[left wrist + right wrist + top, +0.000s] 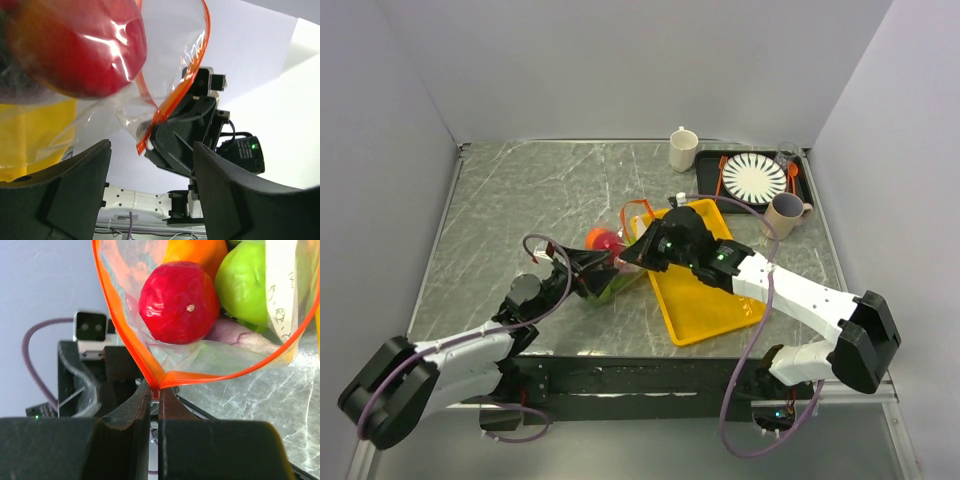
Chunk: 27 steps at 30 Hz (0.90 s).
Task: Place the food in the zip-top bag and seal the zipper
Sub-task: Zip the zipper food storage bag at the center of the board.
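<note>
The zip-top bag (612,278) lies between my two grippers, left of the yellow tray. Inside it show a red fruit (177,302), a green fruit (242,282), an orange one (192,252) and a purple one (235,332). The zipper (125,335) curves wide apart in a loop, so the mouth gapes. My right gripper (159,390) is shut on the zipper's end, where both strips meet. My left gripper (150,165) stands open beside the bag's mouth, with nothing between its fingers (75,190). The red fruit (85,45) bulges below it, and the zipper (175,95) runs down towards the right gripper's black head.
A yellow tray (705,295) lies under the right arm. At the back right stand a white cup (683,150), a striped plate (754,178) on a black tray (802,190) and a beige mug (783,213). Walls close in on three sides.
</note>
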Motion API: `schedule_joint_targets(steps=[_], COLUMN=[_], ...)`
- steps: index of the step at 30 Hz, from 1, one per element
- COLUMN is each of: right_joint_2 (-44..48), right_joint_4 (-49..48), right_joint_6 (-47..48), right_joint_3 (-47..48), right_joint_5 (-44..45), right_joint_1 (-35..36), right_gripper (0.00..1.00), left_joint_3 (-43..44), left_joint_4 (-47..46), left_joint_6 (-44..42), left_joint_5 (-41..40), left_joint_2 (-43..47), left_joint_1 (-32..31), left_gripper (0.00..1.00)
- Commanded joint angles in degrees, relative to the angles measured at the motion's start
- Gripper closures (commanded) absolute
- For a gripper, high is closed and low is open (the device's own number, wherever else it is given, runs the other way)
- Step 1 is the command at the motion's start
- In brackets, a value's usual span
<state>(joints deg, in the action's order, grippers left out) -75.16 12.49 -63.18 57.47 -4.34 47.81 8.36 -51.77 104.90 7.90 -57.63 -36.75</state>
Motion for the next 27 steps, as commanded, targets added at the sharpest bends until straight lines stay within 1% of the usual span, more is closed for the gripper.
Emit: schedule_joint_targets(steps=[1, 2, 7, 8, 10, 11, 13, 14, 17, 19, 21, 22, 25, 26, 27], right_joint_2=[3.79, 4.14, 4.76, 4.67, 4.84, 4.84, 4.93, 5.02, 5.63, 5.81, 5.81, 5.90, 5.63, 5.72, 5.63], right_joint_4=[-2.65, -2.65, -2.39, -1.60, -1.33, -1.42, -1.33, -1.50, -1.94, -1.60, -1.42, -1.07, -1.15, -1.50, -1.77], right_joint_6=[0.07, 0.07, 1.12, 1.47, 1.48, 1.48, 1.39, 1.22, 1.13, 1.13, 1.39, 1.39, 1.30, 1.04, 0.86], right_joint_3=[-1.13, -1.40, -1.84, -1.49, -1.66, -2.01, -2.27, -2.63, -3.07, -2.81, -2.28, -2.10, -1.66, -1.84, -1.84], right_joint_5=[0.21, 0.29, 0.12, 0.21, 0.38, 0.38, 0.38, 0.30, 0.82, 1.52, 2.23, 2.58, 3.28, 3.46, 3.81], right_joint_1=[1.05, 1.23, 1.93, 2.02, 2.37, 2.37, 2.46, 2.55, 2.64, 2.55, 2.55, 2.55, 2.46, 2.46, 2.55], right_gripper=[0.95, 0.95, 0.95, 0.95, 0.95, 0.95, 0.96, 0.96, 0.96, 0.96, 0.96, 0.96, 0.96, 0.96, 0.96], left_joint_3=[1.83, 2.10, 4.12, 4.29, 4.99, 5.09, 5.70, 5.79, 5.62, 4.83, 4.30, 4.21, 4.30, 4.30, 4.03], left_joint_4=[-12.20, -13.09, -15.98, -16.52, -16.70, -16.52, -16.00, -15.65, -14.85, -14.59, -14.33, -14.24, -12.31, -11.70, -10.99], left_joint_6=[3.64, 4.51, 5.84, 6.10, 6.28, 6.45, 6.37, 6.28, 6.45, 6.81, 7.25, 7.25, 6.81, 6.63, 6.80], left_joint_5=[1.41, 1.68, 1.77, 1.85, 1.85, 1.94, 2.38, 2.47, 2.65, 2.47, 2.38, 2.47, 3.26, 3.43, 3.52], left_joint_2=[-5.28, -6.17, -10.74, -11.19, -12.07, -12.33, -12.86, -13.04, -13.21, -13.13, -13.13, -13.04, -12.69, -12.60, -12.42], left_joint_1=[-0.16, -0.25, -1.57, -2.00, -2.27, -2.27, -2.18, -2.27, -2.45, -2.53, -2.62, -2.54, -2.62, -2.62, -2.71], left_gripper=[0.30, 0.32, 0.36, 0.40, 0.43, 0.49, 0.57, 0.70, 0.84, 0.84, 0.80, 0.81, 0.90, 0.95, 0.96])
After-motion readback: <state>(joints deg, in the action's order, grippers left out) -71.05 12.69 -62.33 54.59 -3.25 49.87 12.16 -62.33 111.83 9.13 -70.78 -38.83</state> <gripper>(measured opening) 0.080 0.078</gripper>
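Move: The left hand stands open just short of the bag's orange zipper corner, which the right fingers already pinch: the corner is about 3 cm to its right, 3 cm ahead and level with it. Inside the bag, from the left hand, the red apple sits some 4 cm ahead, 1 cm left and 5 cm lower, the orange about 5 cm ahead, 4 cm left and 7 cm lower. The yellow tray's middle is roughly 21 cm right, 3 cm back and 12 cm down. The left fingers shut on the zipper corner right beside the right fingertips, after reaching about 2.5 cm to the right and 1 cm forward with only a slight turn of the wrist. The right hand keeps its pinch and draws the corner back about 2 cm to meet them, then all but stops. ##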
